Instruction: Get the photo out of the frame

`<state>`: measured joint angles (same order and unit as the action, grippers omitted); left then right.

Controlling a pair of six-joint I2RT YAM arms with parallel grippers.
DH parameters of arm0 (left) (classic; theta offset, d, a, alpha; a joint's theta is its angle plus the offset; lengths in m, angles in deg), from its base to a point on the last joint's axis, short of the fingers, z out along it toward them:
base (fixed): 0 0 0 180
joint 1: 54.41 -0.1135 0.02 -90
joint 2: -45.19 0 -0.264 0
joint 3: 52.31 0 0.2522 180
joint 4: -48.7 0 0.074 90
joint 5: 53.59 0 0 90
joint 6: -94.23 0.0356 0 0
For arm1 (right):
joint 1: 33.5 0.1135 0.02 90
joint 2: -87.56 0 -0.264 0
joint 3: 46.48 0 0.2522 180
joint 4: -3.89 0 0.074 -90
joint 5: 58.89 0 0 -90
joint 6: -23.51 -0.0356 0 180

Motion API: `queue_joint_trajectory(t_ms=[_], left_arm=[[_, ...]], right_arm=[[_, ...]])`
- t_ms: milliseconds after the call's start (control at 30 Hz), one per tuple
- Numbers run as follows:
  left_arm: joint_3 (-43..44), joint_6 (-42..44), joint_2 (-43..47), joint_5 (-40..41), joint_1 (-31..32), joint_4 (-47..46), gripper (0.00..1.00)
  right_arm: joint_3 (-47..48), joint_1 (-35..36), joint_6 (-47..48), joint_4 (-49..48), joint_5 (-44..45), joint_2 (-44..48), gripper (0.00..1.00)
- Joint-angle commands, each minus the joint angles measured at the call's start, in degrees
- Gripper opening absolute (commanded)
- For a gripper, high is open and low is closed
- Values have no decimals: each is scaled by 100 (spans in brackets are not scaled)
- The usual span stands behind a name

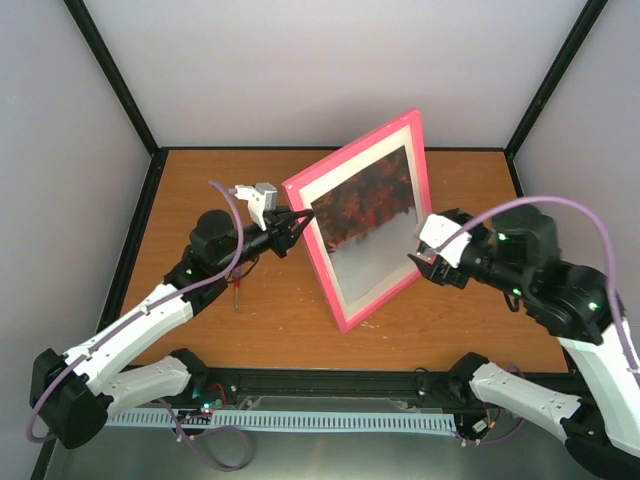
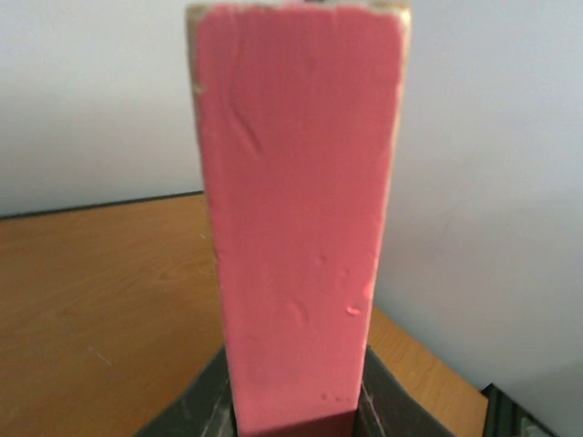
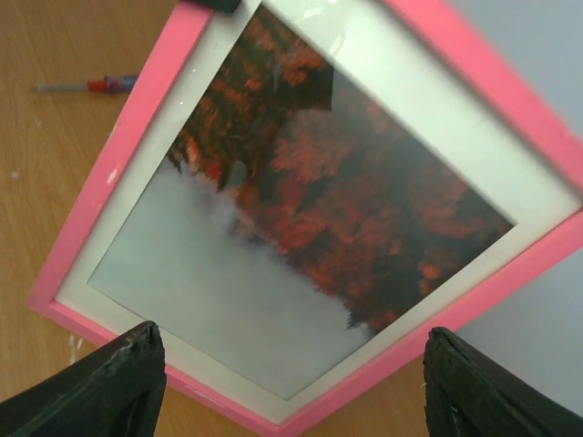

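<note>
The frame (image 1: pixel 350 149), with its bright pink border, is held tilted in the air above the table. Behind its glass is the photo (image 1: pixel 370 215), dark red and black at the top, pale grey below, inside a white mat. My left gripper (image 1: pixel 295 222) is shut on the frame's left edge. In the left wrist view that pink edge (image 2: pixel 296 228) rises from between the dark fingers (image 2: pixel 191 410). On the frame's right side my right gripper (image 1: pixel 420 250) is open and faces the glass. In its wrist view the photo (image 3: pixel 310 209) fills the space above the wide-apart fingertips (image 3: pixel 118 382).
A small red-handled screwdriver (image 1: pixel 238 295) lies on the wooden table (image 1: pixel 200 180) under the left arm, also seen as the screwdriver (image 3: pixel 96 86) behind the frame. Grey walls and black posts enclose the table on three sides.
</note>
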<state>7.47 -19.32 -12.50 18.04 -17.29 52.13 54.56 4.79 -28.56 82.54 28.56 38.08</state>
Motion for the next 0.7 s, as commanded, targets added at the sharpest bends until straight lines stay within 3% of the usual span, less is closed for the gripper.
queue_joint_trajectory(t_ms=[0, 533, 667], left_arm=[[-484, -991, -61, -152, -65, -969, 1], [-2127, -2597, -937, 1369, -66, -3115, 1], [-2183, -2610, -1438, 1311, -72, -3476, 1]], right_arm=[[-849, -91, -171, -501, -43, -6, 75], [-3639, -974, -514, -2217, -595, 552, 75], [-4164, -998, -618, -2678, -593, 579, 75]])
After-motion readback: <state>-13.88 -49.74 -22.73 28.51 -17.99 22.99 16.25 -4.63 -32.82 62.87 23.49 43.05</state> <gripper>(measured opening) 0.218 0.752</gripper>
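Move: The left hand already grips the upper part of the frame's left side. The table spot for laying it down is about 32 cm below that hand, 14 cm right and 5 cm ahead. The frame's middle lies 15 cm right, 6 cm ahead and 11 cm below; the screwdriver is 16 cm left, 4 cm ahead, on the table. From the empty right hand, the frame's middle is some 15 cm ahead, 14 cm left and 12 cm below, the left gripper 27 cm left and 9 cm ahead, about level. Down go both arms together, the left sinking about 12 cm and easing slightly forward with its pinch on the frame's side kept, its wrist rolling some 30 degrees so the frame's raised end leans forward and left, away from the right hand. The right hand drops faster, about 18 cm and a little forward, fingers staying open as it closes in on the frame's face and tips further down. ##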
